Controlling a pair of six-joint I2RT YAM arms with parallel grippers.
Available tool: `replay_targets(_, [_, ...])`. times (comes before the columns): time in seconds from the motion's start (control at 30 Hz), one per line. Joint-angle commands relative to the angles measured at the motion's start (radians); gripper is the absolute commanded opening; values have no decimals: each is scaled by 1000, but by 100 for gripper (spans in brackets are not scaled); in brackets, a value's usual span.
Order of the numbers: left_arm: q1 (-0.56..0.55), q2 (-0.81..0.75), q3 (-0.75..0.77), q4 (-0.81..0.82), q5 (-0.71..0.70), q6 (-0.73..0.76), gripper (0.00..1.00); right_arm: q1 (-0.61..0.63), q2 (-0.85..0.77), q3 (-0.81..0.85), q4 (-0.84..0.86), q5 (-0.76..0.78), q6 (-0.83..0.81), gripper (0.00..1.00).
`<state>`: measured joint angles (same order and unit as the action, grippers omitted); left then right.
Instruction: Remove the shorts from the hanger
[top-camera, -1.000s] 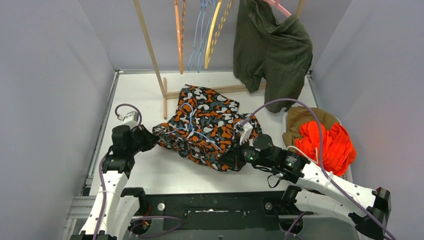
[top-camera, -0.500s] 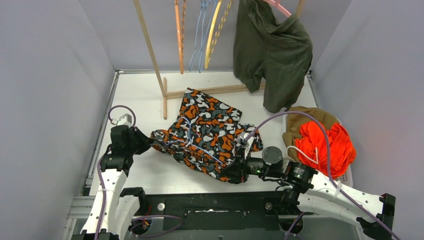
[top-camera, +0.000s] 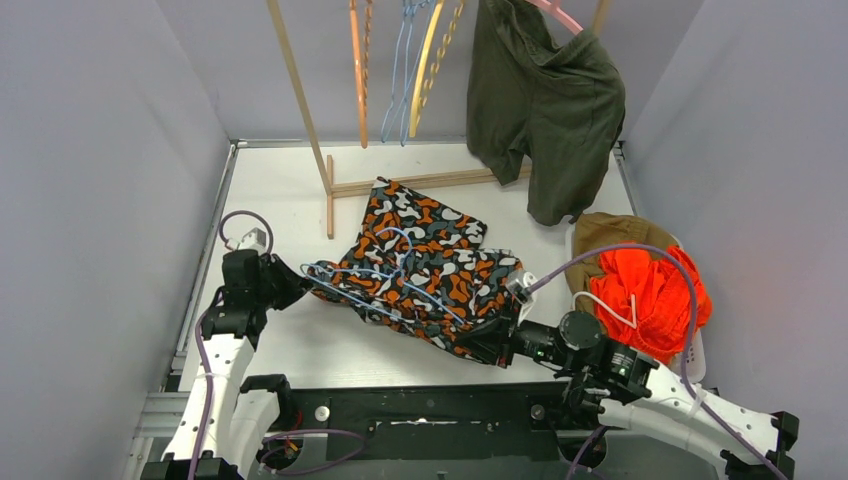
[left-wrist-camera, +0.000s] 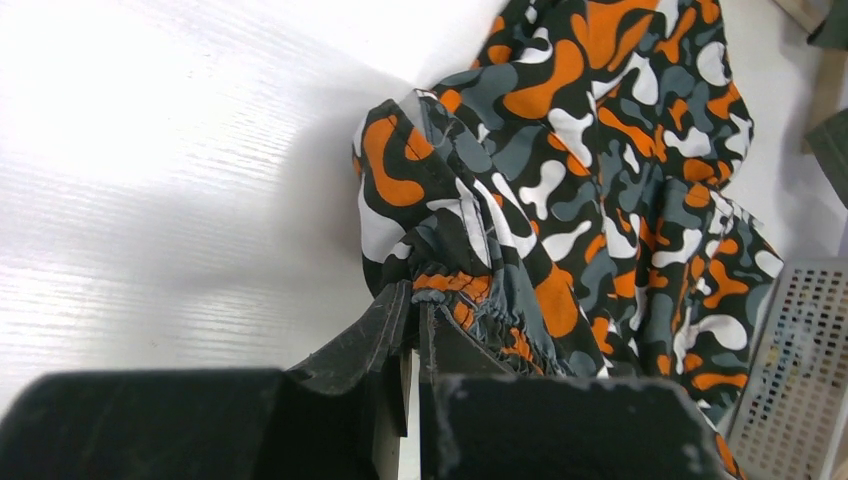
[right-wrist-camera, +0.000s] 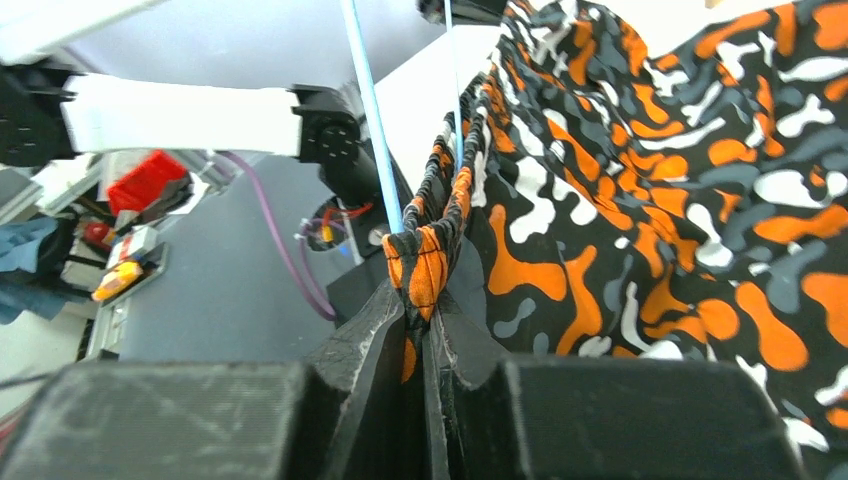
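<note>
The orange-black-white camouflage shorts (top-camera: 420, 260) lie spread on the white table, with a thin light-blue hanger (top-camera: 385, 275) threaded through the waist. My left gripper (top-camera: 298, 285) is shut on the left end of the elastic waistband (left-wrist-camera: 470, 285). My right gripper (top-camera: 490, 345) is shut on a fold of the waistband (right-wrist-camera: 425, 265) at the near right, with the hanger's blue wire (right-wrist-camera: 372, 120) running just past the fingers. The cloth is stretched between the two grippers. A dark green pair of shorts (top-camera: 545, 100) hangs on a pink hanger (top-camera: 560, 15) at the back right.
A white perforated basket (top-camera: 697, 350) at the right holds bright orange-red shorts (top-camera: 650, 290) and beige shorts (top-camera: 605, 235). A wooden rack (top-camera: 300, 100) stands at the back with several bare hangers (top-camera: 400, 70). Grey walls close in both sides.
My right gripper has drawn back to the near right with the waistband, stretching the camouflage shorts out. The left gripper has barely moved. More of the blue hanger now shows.
</note>
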<state>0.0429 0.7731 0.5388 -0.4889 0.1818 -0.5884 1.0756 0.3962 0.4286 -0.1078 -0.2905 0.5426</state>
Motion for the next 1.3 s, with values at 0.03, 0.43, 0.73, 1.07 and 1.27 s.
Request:
replay_targets(0.03, [37, -8, 16, 157, -5, 84, 0, 14, 136, 154, -18, 151, 43, 0])
replay_targets(0.43, [-32, -79, 25, 131, 48, 50, 65, 15, 539, 261, 149, 365, 156, 0])
replay_targets(0.73, [-111, -154, -60, 309, 296, -317, 63, 23, 704, 318, 121, 350, 179, 0])
replay_targets(1.07, [-492, -136, -110, 591, 88, -633, 63, 27, 781, 321, 201, 320, 176, 0])
replay_targets(1.27, [-678, -37, -113, 711, -76, -675, 64, 37, 806, 318, 229, 265, 157, 0])
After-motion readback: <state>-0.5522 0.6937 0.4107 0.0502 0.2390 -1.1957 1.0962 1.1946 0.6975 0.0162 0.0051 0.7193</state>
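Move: The left hand pinches the waistband's left end; the blue hanger's middle, still in the waistband, lies about 19 cm to its right and 2 cm ahead, near its height. From there too, the shorts' middle is about 27 cm right, 4 cm ahead and 5 cm below. The right hand holds the waistband's other end; from it the hanger's middle lies roughly 18 cm left, 15 cm ahead and 8 cm below. Left opens off the waistband, swings 18 cm right and up towards the hanger; still-pinching right hand sinks forward-left. ##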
